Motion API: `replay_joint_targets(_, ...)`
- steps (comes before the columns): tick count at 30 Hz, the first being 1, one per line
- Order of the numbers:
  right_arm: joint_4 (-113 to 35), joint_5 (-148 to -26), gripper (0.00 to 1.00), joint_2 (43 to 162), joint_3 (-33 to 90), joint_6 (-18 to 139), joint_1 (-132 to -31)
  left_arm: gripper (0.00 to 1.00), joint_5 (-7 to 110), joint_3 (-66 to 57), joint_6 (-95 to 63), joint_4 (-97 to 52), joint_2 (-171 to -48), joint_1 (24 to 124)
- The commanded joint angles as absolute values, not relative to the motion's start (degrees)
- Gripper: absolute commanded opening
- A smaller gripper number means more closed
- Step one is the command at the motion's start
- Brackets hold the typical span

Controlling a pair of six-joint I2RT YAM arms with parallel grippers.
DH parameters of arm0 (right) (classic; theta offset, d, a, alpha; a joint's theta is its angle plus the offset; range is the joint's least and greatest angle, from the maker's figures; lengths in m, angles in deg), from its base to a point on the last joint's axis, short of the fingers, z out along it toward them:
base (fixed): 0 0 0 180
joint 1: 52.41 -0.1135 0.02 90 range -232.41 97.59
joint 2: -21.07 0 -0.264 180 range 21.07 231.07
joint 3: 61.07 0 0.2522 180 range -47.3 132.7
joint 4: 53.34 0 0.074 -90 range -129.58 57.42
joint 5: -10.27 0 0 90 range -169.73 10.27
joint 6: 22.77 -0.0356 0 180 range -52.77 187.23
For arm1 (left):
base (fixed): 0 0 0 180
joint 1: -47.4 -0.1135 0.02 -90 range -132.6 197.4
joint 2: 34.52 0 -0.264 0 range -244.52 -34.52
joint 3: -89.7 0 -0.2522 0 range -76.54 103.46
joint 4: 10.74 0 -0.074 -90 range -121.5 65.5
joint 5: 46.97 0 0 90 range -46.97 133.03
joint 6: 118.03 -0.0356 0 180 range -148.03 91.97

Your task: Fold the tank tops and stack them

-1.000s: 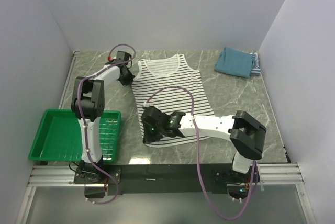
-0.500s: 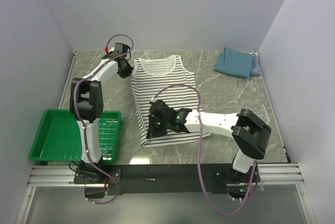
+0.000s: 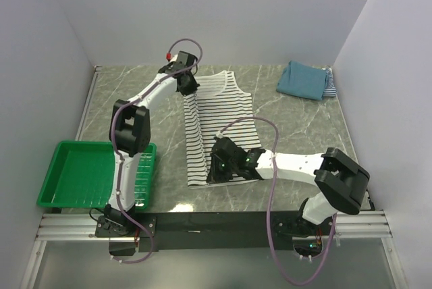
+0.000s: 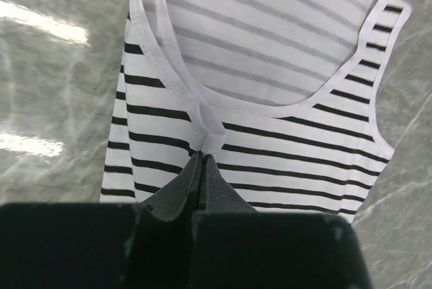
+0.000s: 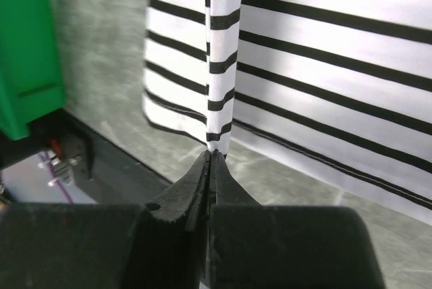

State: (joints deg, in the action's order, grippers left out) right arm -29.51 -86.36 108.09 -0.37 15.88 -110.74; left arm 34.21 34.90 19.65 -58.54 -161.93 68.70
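A black-and-white striped tank top [image 3: 219,120] lies lengthwise in the middle of the table, its left side lifted and folded rightward. My left gripper [image 3: 187,85] is shut on its left shoulder strap [image 4: 206,134] at the far end. My right gripper [image 3: 214,167] is shut on the hem [image 5: 217,130] at the near end, pinching a raised fold of striped cloth. A folded teal-blue tank top [image 3: 302,80] rests at the back right on top of a fine-striped one [image 3: 329,85], of which only an edge shows.
A green plastic basket [image 3: 71,177] sits at the front left by the left arm's base. The enclosure's white walls close in the back and both sides. The black mounting rail [image 3: 216,221] runs along the near edge.
Both grippers have carried the striped top's left edge to the right, folding it over. The left gripper moved from the back left toward the neckline, the right one rightward along the hem.
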Motion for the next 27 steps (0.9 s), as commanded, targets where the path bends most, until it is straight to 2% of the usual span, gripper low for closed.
replay_joint_targets(1,-31.7,-84.6,0.0,105.8,-2.8,14.1,-110.5,0.0,34.1,38.5,19.7,-58.9,-164.3,69.4)
replay_joint_targets(10,-33.7,-83.9,0.0,105.3,-6.2,12.5,-110.1,0.01,35.4,37.2,19.0,-56.6,-165.4,70.3)
replay_joint_targets(14,-33.5,-82.8,0.0,104.4,-7.3,11.8,-110.1,0.11,36.7,35.2,18.4,-53.3,-164.2,70.6)
replay_joint_targets(20,-32.1,-80.6,0.02,102.6,-7.6,11.4,-110.1,0.14,38.2,34.8,17.7,-50.2,-162.8,70.7)
replay_joint_targets(22,-31.8,-80.4,0.08,102.3,-7.8,11.3,-110.2,0.23,39.0,34.9,17.1,-49.6,-162.7,70.7)
replay_joint_targets(26,-30.4,-78.2,0.31,99.7,-9.2,10.6,-110.1,0.41,39.4,31.8,16.4,-47.8,-160.6,70.7)
replay_joint_targets(27,-29.7,-77.4,0.34,98.9,-9.2,10.5,-110.2,0.45,39.5,30.9,16.8,-47.0,-159.2,70.7)
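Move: Both hands already pinch the left side of the striped tank top, left hand at the shoulder end and right hand at the hem. The middle of the shirt, where that edge will lie, is 2 cm right of each hand, level fore-and-aft, about 4 cm below the left and 3 cm below the right. From the left hand, the neckline is centred roughly 7 cm right and 3 cm ahead, the folded blue tank top 43 cm right and 4 cm ahead. The green basket sits some 38 cm left of the right hand, 2 cm ahead. Down and a little to the right together, both hands lower the pinched edge onto the shirt's middle, the left sinking about 3.5 cm, the right about 2.5 cm. Near the table they creep farther right; the left opens first, then the right, letting go of the cloth as both rise about 1 cm. ##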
